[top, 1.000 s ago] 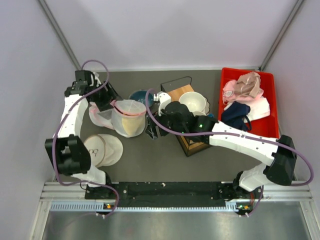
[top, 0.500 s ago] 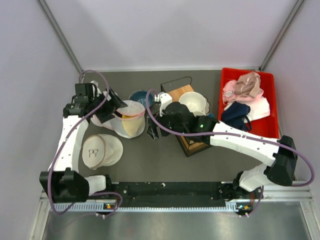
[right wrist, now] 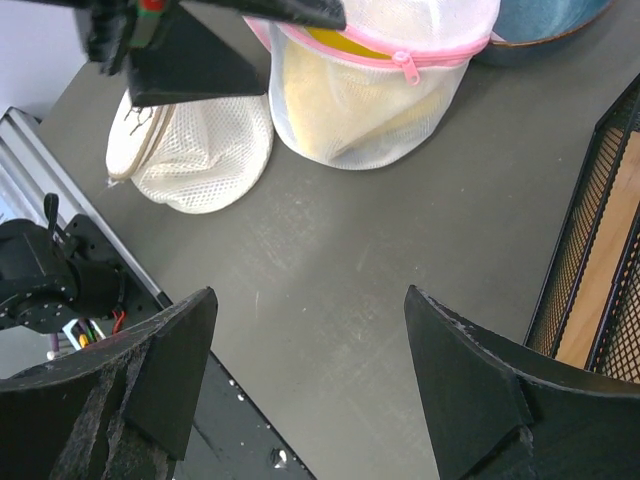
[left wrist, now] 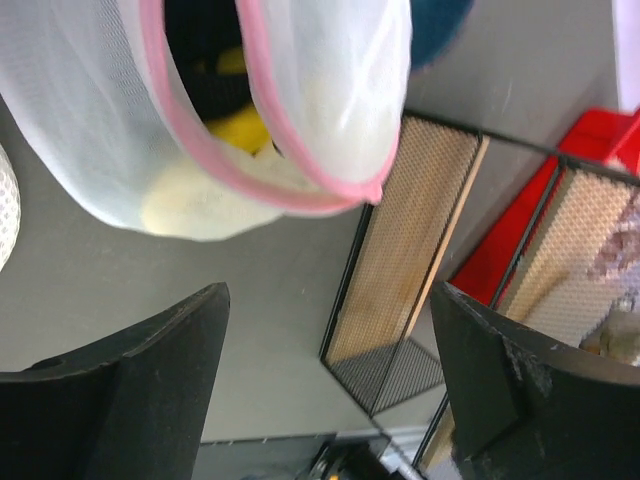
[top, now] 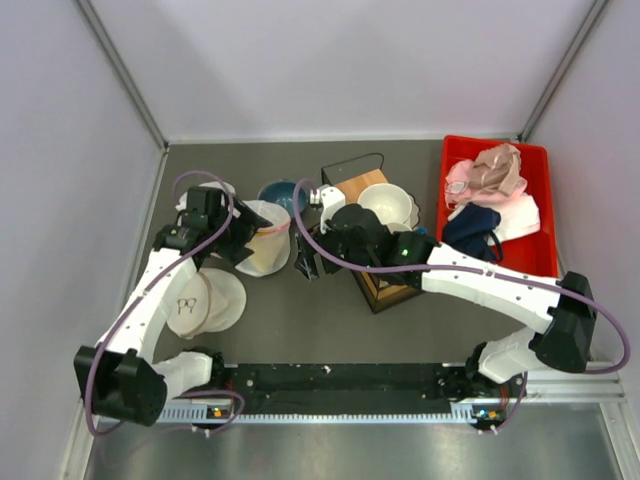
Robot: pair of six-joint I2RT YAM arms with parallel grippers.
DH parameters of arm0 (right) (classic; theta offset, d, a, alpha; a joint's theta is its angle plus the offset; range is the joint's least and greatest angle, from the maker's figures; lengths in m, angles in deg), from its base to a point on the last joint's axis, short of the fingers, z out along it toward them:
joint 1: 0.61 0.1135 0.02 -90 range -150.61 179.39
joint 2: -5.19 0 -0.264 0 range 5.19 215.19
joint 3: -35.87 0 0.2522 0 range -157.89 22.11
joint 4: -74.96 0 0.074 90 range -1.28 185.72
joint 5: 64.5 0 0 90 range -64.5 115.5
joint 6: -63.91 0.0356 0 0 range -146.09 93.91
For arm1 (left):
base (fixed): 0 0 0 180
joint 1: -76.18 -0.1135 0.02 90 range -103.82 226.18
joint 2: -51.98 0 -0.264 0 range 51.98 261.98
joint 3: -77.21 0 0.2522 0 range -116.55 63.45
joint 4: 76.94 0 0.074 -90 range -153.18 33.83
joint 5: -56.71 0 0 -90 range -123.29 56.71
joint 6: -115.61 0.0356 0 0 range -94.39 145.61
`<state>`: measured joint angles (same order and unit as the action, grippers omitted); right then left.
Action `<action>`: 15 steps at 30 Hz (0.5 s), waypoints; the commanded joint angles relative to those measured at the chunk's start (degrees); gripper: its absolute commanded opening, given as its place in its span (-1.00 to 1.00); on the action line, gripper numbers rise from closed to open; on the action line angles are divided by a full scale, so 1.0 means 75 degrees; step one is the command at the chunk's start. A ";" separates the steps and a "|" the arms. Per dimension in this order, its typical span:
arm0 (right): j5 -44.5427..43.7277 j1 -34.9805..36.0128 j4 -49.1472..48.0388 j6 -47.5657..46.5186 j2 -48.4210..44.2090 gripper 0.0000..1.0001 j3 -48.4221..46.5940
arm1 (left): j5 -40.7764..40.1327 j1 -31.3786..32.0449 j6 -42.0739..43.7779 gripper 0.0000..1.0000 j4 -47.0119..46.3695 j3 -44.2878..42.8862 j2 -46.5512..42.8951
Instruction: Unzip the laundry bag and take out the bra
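The laundry bag (top: 264,236), a white mesh dome with pink zipper trim, stands left of the table's centre. In the left wrist view the laundry bag (left wrist: 300,110) gapes along its pink trim, and the yellow bra (left wrist: 240,130) shows inside. Yellow of the bra (right wrist: 340,42) also shows under the trim in the right wrist view, beside the pink zipper pull (right wrist: 405,65). My left gripper (top: 243,248) (left wrist: 330,290) is open at the bag's left side, holding nothing. My right gripper (top: 308,262) (right wrist: 310,295) is open over bare table just right of the bag.
A flatter white round bag (top: 205,300) lies near the front left. A blue bowl (top: 280,192) sits behind the laundry bag. A black wire rack (top: 385,285) with a white bowl (top: 388,205) stands at centre. A red bin (top: 540,250) of garments is at the right.
My left arm has swung from the table's back left corner forward and right, up against the bag. The mesh that lay spread to the bag's left now shows behind my left gripper. The right arm has barely moved.
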<state>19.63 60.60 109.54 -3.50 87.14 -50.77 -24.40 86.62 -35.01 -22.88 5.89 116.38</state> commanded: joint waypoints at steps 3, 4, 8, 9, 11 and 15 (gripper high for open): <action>-0.0003 -0.0075 -0.0069 0.0129 -0.0602 0.54 0.0225 | -0.1113 0.0062 -0.1081 0.68 -0.0802 -0.0306 0.0659; -0.0061 -0.0075 -0.0057 0.0140 -0.0661 0.54 0.0283 | -0.1370 0.0073 -0.1128 0.66 -0.0883 -0.0294 0.0729; -0.0050 -0.0087 -0.0045 0.0176 -0.0673 0.54 0.0354 | -0.1547 0.0073 -0.1128 0.61 -0.1130 -0.0469 0.1092; -0.0026 -0.0076 -0.0034 0.0187 -0.0650 0.54 0.0354 | -0.1583 0.0073 -0.1151 0.56 -0.1130 -0.0528 0.1197; -0.0014 -0.0075 -0.0045 0.0176 -0.0626 0.54 0.0331 | -0.1513 0.0085 -0.1082 0.30 -0.1212 -0.0657 0.1479; -0.0003 -0.0087 -0.0034 0.0176 -0.0615 0.55 0.0331 | -0.1221 0.0015 -0.0415 -1.00 -0.1166 -0.0856 0.1994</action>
<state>19.56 60.58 109.84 -2.61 84.01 -47.99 -33.80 86.90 -41.33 -29.24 2.39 128.56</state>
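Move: The laundry bag's gaping pink zipper edges are about 6 cm ahead of the open left hand, 1 cm to its left and 3 cm below. From this hand, the blue bowl sits roughly 14 cm ahead, 6 cm right and 16 cm below; the white mesh bag lies some 12 cm back, 13 cm left and 17 cm below. From the right hand, the zipper edges are about 11 cm ahead, 15 cm left and 8 cm below. Bring the left gripper forward about 6 cm and down some 3 cm onto the laundry bag's open rim, turning it roughly 10 degrees counter-clockwise on the way. Keep the fingers wide until the last stretch, then shut them quickly so that the tips pinch the two pink zipper edges between them. ##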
